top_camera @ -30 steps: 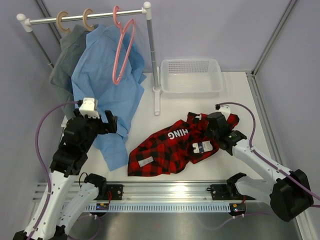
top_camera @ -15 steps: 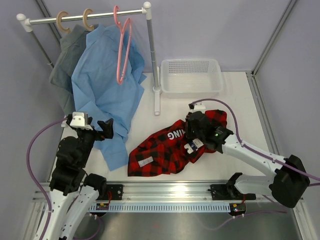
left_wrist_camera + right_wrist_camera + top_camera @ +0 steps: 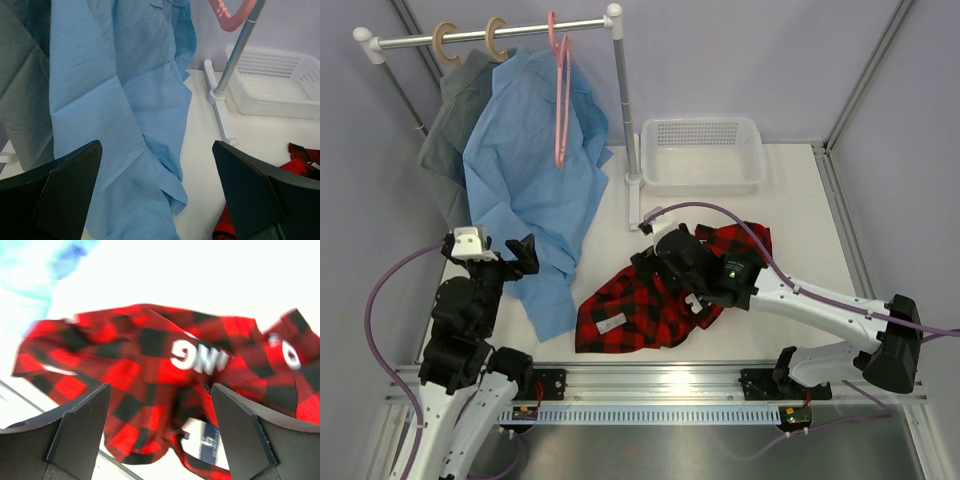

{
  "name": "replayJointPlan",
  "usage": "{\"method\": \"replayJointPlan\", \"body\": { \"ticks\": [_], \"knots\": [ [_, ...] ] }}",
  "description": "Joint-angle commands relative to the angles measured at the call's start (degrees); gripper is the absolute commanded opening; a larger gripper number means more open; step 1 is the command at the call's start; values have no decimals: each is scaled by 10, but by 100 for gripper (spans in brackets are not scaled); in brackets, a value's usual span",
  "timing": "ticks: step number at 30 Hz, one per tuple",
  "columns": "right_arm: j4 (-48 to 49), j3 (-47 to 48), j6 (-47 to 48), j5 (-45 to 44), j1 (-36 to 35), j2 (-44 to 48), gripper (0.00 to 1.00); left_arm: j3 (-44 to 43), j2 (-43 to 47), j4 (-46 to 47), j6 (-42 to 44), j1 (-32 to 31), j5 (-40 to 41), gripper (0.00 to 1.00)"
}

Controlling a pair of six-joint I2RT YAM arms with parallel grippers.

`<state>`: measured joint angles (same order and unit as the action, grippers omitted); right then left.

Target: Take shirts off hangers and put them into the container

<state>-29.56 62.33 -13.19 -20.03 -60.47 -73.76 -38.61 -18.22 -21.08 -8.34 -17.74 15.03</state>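
Observation:
The red-and-black plaid shirt lies crumpled on the table, off any hanger. My right gripper hovers open just over its middle; in the right wrist view the plaid shirt fills the space below the gripper, held by neither finger. The light blue shirt and the grey shirt hang on tan hangers on the rail. A pink hanger hangs bare. My left gripper is open beside the blue shirt's lower hem. The container stands at the back, with nothing in it.
The white rack's upright pole and its foot stand between the hanging shirts and the basket. The blue shirt's tail drapes onto the table at the left. The arms' mounting rail runs along the near edge.
My right gripper swept left across the plaid shirt, drawing its right part inward, and now stands open. My left arm pulled back and down a little. The pink hanger has swung.

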Motion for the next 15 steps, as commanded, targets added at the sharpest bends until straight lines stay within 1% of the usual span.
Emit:
{"method": "replayJointPlan", "body": {
  "ticks": [1,5,8,11,15],
  "knots": [
    [4,46,74,51,-31,-30,92,6,16,28,-6,2,54,98],
    [2,82,128,102,-68,-130,93,7,21,27,-7,2,75,98],
    [19,107,170,147,-84,-172,94,10,29,27,-8,2,90,98],
    [35,129,202,162,-94,-225,94,13,36,28,-8,2,102,98],
    [35,160,230,163,-94,-272,93,13,39,28,-8,2,105,98]
  ]
}}
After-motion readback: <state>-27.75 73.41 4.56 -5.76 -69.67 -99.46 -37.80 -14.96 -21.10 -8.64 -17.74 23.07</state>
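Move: The red-and-black shirt's near-left end, with the white label, lies about 8 cm to the left of my right hand, 5 cm nearer my base and some 13 cm below. The blue shirt's hanging lower end is some 20 cm to the hand's left and 5 cm back; the rack's foot is about 21 cm ahead and 2 cm left. From my left hand that label end is roughly 18 cm right, 3 cm back and 23 cm below. I sweep my right hand left about 10 cm over the red-and-black shirt, rising a touch, then sinking some 9 cm while drawing back towards its labelled end. The wrist swings about 30 degrees counter-clockwise, fingers still spread; whether they reach the cloth can't be seen. My empty, open left hand eases a few centimetres left, turning slightly counter-clockwise. ##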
